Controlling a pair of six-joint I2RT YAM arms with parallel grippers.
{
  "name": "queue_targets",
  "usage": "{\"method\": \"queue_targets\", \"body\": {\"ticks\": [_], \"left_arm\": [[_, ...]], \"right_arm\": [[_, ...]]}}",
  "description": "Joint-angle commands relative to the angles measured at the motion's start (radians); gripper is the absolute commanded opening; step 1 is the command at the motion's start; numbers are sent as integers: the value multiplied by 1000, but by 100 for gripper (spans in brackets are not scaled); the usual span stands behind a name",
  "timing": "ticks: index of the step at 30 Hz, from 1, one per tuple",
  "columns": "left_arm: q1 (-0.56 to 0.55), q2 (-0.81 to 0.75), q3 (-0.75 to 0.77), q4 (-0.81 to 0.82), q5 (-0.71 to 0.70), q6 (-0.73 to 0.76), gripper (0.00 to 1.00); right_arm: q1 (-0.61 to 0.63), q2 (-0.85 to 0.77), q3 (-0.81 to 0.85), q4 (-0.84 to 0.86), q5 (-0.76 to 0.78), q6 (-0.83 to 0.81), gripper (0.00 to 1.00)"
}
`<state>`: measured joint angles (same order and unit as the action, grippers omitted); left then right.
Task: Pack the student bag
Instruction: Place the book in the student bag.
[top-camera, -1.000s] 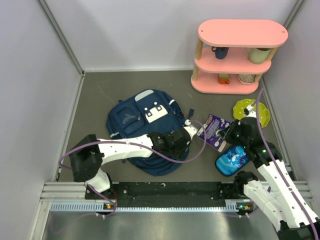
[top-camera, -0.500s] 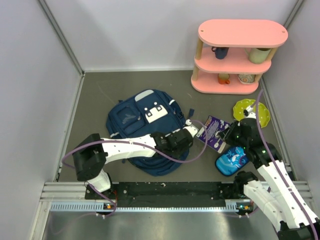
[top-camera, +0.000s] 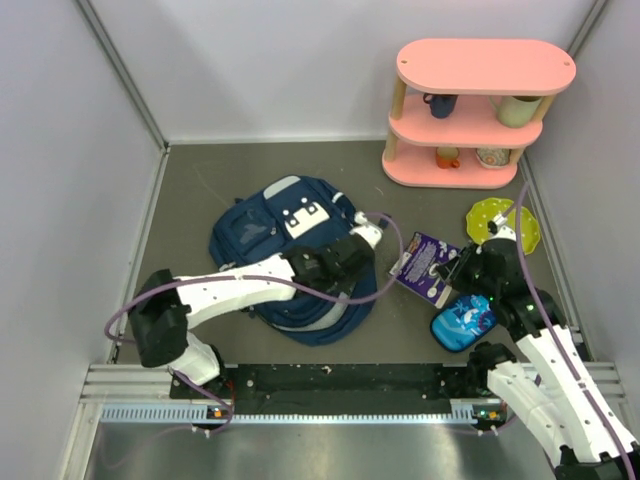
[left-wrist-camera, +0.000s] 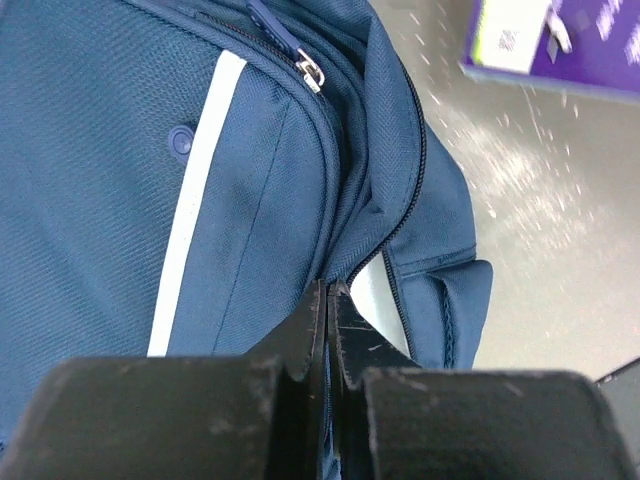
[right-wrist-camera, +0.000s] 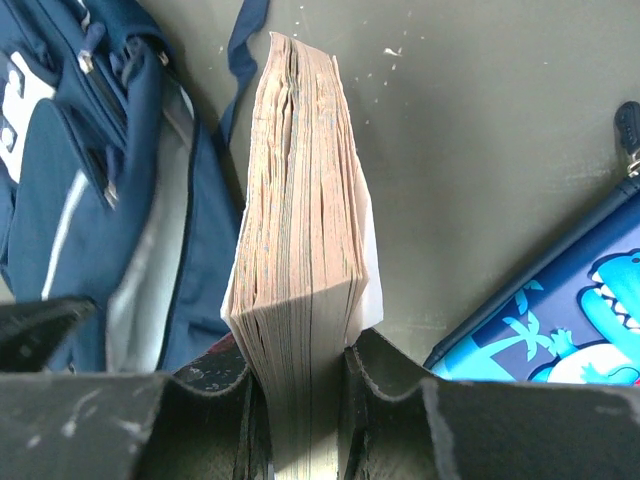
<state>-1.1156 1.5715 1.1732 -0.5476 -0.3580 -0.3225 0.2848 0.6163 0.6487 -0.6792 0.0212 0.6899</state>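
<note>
The student bag (top-camera: 270, 235), navy with white trim, lies flat left of centre. My left gripper (top-camera: 358, 245) is at its right edge. In the left wrist view the fingertips (left-wrist-camera: 328, 290) are pressed together, shut on the rim of the bag (left-wrist-camera: 120, 150) beside its open zip, where pale lining shows. My right gripper (top-camera: 462, 268) is shut on a thick purple-covered book (top-camera: 428, 262), held on edge just right of the bag. In the right wrist view the book's page block (right-wrist-camera: 300, 180) stands between the fingers (right-wrist-camera: 390, 375), with the bag (right-wrist-camera: 60, 180) to its left.
A blue dinosaur-print pencil case (top-camera: 463, 320) lies by the right arm and also shows in the right wrist view (right-wrist-camera: 560, 320). A green plate (top-camera: 505, 222) sits at the right. A pink shelf (top-camera: 480, 100) with cups stands at the back right. Walls close in both sides.
My left gripper closed on the bag's rim and pulled up and left, dragging the bag's right side that way. The right gripper and book barely moved.
</note>
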Motion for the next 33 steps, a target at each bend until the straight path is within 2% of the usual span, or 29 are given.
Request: {"method": "queue_targets", "body": {"ticks": [1,6,12,14,17,22,28,33], "left_arm": [[174,-152,63,-32,-90,74,0],[286,-252,69,43,-32,125,0],[306,-286,155,44,33,152,0],[306,-294,169,46,69,155,0],[306,-306,190,61,125,151,0],[306,-317,243,72,208,139,0],[304,-326,256,139,329,89,0],[304,-312,247,163,344,65,0]], "right_arm": [[-4,-68,77,40,-62,23,0],[-4,-113,106,24,-110,60,0],[-4,-153,143,49,-226,120,0],[-4,-144,140,85,-317,140,0],[-4,-122,92,211,-437,212,0],[-3,-73,-67,529,-565,381,0],[31,6,-113,642,-570,404,0],[99,94,-138,745,-531,421,0]]}}
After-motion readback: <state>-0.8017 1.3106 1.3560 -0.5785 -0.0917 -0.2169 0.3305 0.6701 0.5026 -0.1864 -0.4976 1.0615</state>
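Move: The left gripper is shut on the flap edge of the student bag; the bag's opening lies some 5 cm left, 4 cm back and 5 cm below, and the white patch about 18 cm ahead, 13 cm left and 4 cm lower. From the right hand, which holds the purple book, that opening is roughly 26 cm left, 6 cm back and 10 cm down; the pencil case lies about 12 cm back, 7 cm right and 14 cm down. Keep the left gripper shut on the flap and haul it up about 16 cm, first also forward and left over the bag, then easing a little back and right. Meanwhile carry the purple book about 11 cm left towards the opening, arching up 8 cm and sinking halfway back, rolling the right hand's left side up some 35 degrees while swinging it counter-clockwise; hold the grip. ##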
